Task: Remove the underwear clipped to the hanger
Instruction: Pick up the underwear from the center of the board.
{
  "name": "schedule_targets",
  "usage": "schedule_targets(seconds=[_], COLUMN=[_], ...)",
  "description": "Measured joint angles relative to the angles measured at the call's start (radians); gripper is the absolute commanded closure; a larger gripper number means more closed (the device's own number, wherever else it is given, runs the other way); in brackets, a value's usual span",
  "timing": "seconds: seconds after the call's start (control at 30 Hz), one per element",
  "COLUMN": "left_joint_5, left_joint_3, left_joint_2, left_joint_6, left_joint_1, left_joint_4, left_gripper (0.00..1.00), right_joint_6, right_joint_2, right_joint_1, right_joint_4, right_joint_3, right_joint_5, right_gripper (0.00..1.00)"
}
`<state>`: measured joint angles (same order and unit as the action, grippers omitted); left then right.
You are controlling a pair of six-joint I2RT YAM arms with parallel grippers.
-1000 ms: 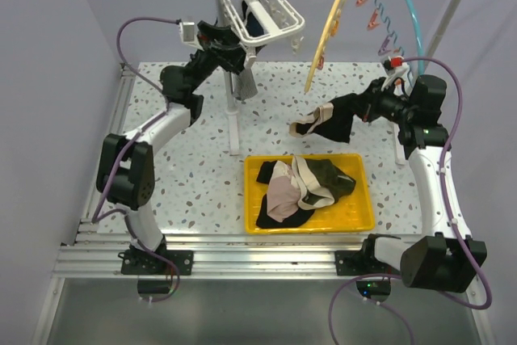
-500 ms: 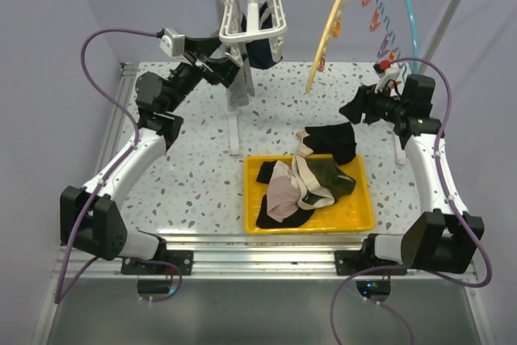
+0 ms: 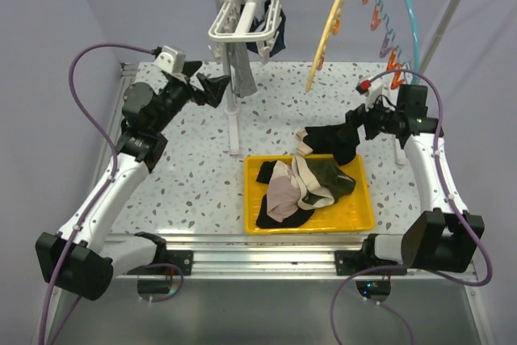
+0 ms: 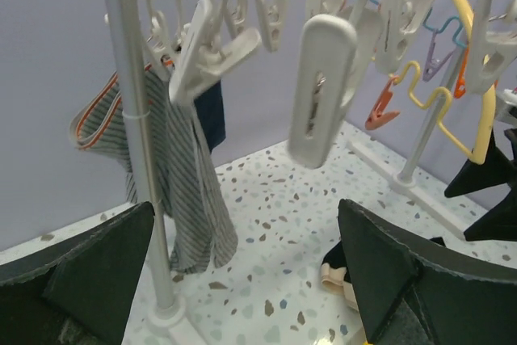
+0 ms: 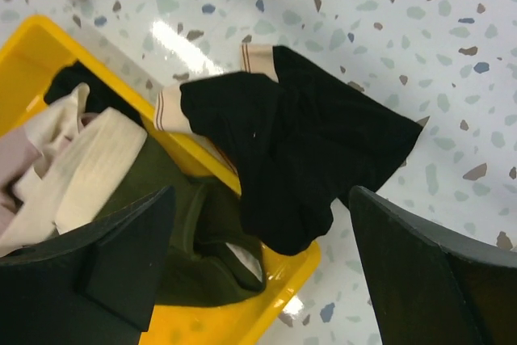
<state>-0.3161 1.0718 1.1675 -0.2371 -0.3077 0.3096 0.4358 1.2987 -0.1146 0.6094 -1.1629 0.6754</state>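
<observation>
A white clip hanger (image 3: 246, 7) hangs from the rail, with grey striped underwear (image 3: 240, 73) and a navy piece (image 3: 273, 31) clipped to it. My left gripper (image 3: 210, 85) stands open just left of the striped piece, not touching it. The left wrist view shows the striped underwear (image 4: 184, 179) beside the rack pole (image 4: 139, 143), the navy piece (image 4: 212, 111) behind it, and my open left gripper (image 4: 250, 280) empty. Black underwear (image 3: 329, 141) lies draped over the far rim of the yellow tray (image 3: 311, 227). Just above it my right gripper (image 3: 355, 124) stands open; the same black underwear (image 5: 311, 139) lies loose under the empty right gripper (image 5: 266, 260).
Black, pale pink, cream and olive garments (image 3: 300, 187) lie piled in the tray. A yellow hanger (image 3: 334, 22) and a teal hanger (image 3: 414, 26) with coloured clips hang from the rail on the right. The rack's upright pole (image 3: 233, 123) stands between my arms.
My right gripper opened and let go of the black underwear, which dropped onto the tray's far rim. My left arm drew back leftwards from the white hanger, which swung upright.
</observation>
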Motion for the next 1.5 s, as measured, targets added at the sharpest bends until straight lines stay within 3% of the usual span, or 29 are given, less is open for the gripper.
schedule_targets(seconds=[0.3,0.73,0.87,0.97,1.0,1.03,1.1,1.23,1.5], left_joint_5=[0.154,0.398,0.450,0.475,0.482,0.491,0.509,0.534,0.575], left_joint_3=[-0.018,-0.040,-0.042,-0.055,-0.058,-0.063,-0.072,-0.102,-0.211], left_joint_2=[-0.126,-0.250,-0.283,-0.314,-0.323,-0.333,-0.354,-0.402,-0.556], left_joint_6=[0.077,0.065,0.038,0.019,0.012,0.008,-0.007,-0.034,-0.093], left_joint_1=[0.000,0.000,0.000,0.000,0.000,0.000,0.000,0.000,0.000], left_joint_4=[-0.237,-0.487,-0.528,-0.544,-0.554,-0.563,-0.581,-0.616,-0.682], left_gripper=[0.00,0.00,0.00,0.00,0.00,0.00,0.00,0.00,0.00], right_joint_6=[0.343,0.383,0.373,0.365,0.361,0.358,0.351,0.349,0.389], right_joint_2=[0.060,0.266,0.294,0.312,0.319,0.327,0.338,0.338,0.161], right_joint_1=[0.145,0.300,0.309,0.310,0.310,0.310,0.310,0.310,0.310], right_joint_4=[0.187,0.101,0.074,0.061,0.060,0.060,0.060,0.087,0.213], right_joint_3=[0.003,-0.021,-0.021,-0.024,-0.028,-0.033,-0.040,-0.064,-0.166], right_joint_5=[-0.076,-0.290,-0.324,-0.330,-0.330,-0.330,-0.329,-0.317,-0.229], right_gripper=[0.08,0.23,0.35,0.55,0.72,0.79,0.89,1.00,1.00])
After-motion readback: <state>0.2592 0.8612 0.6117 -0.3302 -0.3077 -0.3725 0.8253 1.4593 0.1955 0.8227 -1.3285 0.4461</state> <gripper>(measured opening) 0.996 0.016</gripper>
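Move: The black underwear lies crumpled on the board, its middle about 8 cm to the right hand's left, level with it forward and back, and some 13 cm below. The yellow box's middle is roughly 18 cm back and 15 cm left of that hand, with the olive underwear in it some 14 cm back and 8 cm left. From the left hand, the black underwear is about 42 cm right, 3 cm back and far below. Right hand sinks about 12 cm to the black underwear, pinches it, lifts some 7 cm; left hand retreats leftward. ##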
